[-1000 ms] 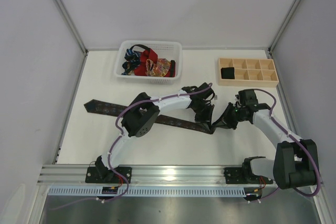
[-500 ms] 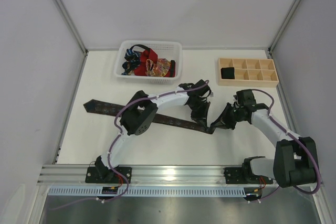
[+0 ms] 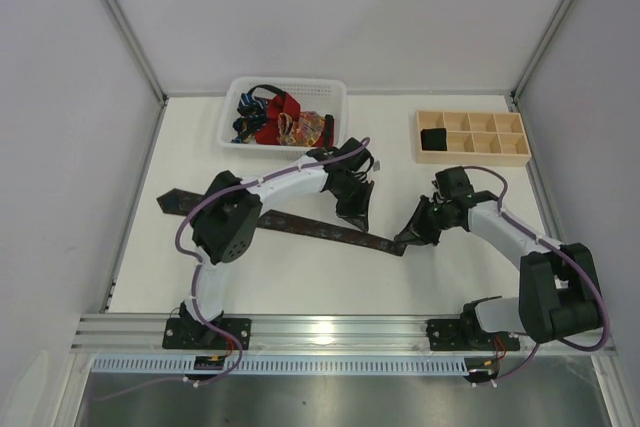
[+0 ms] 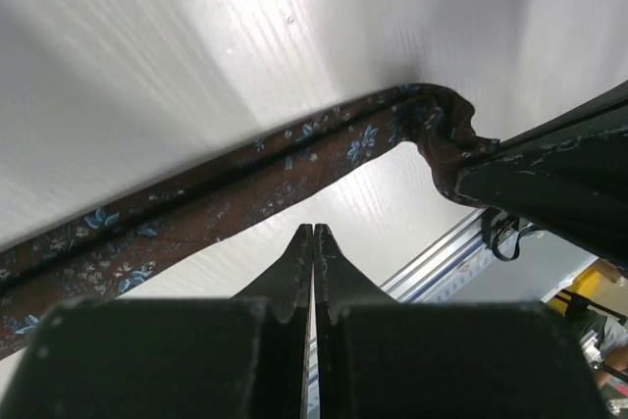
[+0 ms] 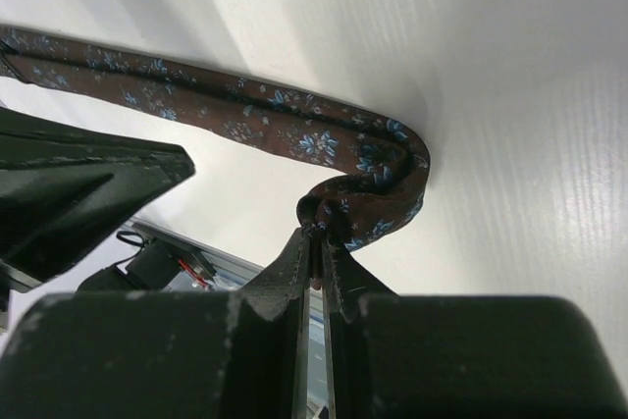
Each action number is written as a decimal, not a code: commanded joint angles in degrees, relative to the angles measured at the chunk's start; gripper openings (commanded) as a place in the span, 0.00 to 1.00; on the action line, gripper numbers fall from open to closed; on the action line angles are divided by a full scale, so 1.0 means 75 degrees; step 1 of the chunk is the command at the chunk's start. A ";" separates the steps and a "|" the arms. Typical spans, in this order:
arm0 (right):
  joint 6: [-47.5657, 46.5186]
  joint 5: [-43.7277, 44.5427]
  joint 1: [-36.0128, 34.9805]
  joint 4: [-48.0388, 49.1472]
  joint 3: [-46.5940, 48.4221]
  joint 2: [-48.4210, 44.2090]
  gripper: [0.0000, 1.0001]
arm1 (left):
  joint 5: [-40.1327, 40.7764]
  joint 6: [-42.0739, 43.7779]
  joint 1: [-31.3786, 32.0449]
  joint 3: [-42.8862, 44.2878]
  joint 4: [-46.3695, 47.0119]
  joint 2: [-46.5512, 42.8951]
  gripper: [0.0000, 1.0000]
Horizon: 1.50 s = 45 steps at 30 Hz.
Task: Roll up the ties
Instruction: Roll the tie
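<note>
A dark brown tie (image 3: 310,228) with small blue flowers lies diagonally across the white table. Its right end is folded back into a small loop (image 5: 378,179). My right gripper (image 3: 404,240) is shut on that folded end, the fabric pinched between its tips (image 5: 316,233). My left gripper (image 3: 359,220) is shut with nothing in it. It hovers beside the tie (image 4: 245,179), a little left of the loop, with its tips (image 4: 313,230) just clear of the fabric. More ties (image 3: 280,122), red, blue and orange-patterned, lie bunched in the basket.
The white mesh basket (image 3: 283,151) stands at the back, left of centre. A pale wooden tray (image 3: 470,158) with square compartments sits at the back right, with a dark roll (image 3: 433,137) in its left compartment. An aluminium rail (image 3: 340,327) runs along the near edge.
My left arm has swung left and back along the tie, away from the right gripper. The right gripper has shifted slightly left, keeping hold of the folded end.
</note>
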<state>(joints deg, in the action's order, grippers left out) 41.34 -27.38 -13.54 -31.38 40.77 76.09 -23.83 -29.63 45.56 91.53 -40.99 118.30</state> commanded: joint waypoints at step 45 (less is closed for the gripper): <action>0.0335 -0.0170 -0.1089 0.2754 0.0611 0.2546 0.35 | -0.0443 0.0130 -0.0555 -0.1857 0.0567 -0.1301 0.00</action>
<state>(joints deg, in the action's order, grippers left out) 44.42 -30.87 -21.54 -12.27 46.70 96.51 -25.36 -29.47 41.54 76.77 -36.95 111.37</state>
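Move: The part of the tie I fold onto lies about 5 cm left of my right hand, 2 cm ahead and 5 cm below; the pinched end is in these fingers. The tie's bend is almost straight beneath, 1 cm right and 5 cm down. From my empty left hand, the strip it follows is about 5 cm left, 2 cm ahead and 5 cm down, and the pinched end is some 8 cm right, 3 cm back. My right hand keeps its pinch on the tie's end and carries it left about 6.5 cm, forward and down about 4 cm each, folding it over onto the strip, then opens its fingers about a third at the bottom. My left hand, still shut and empty, dips and shifts left about 5 cm, ending low by the strip's near edge. ##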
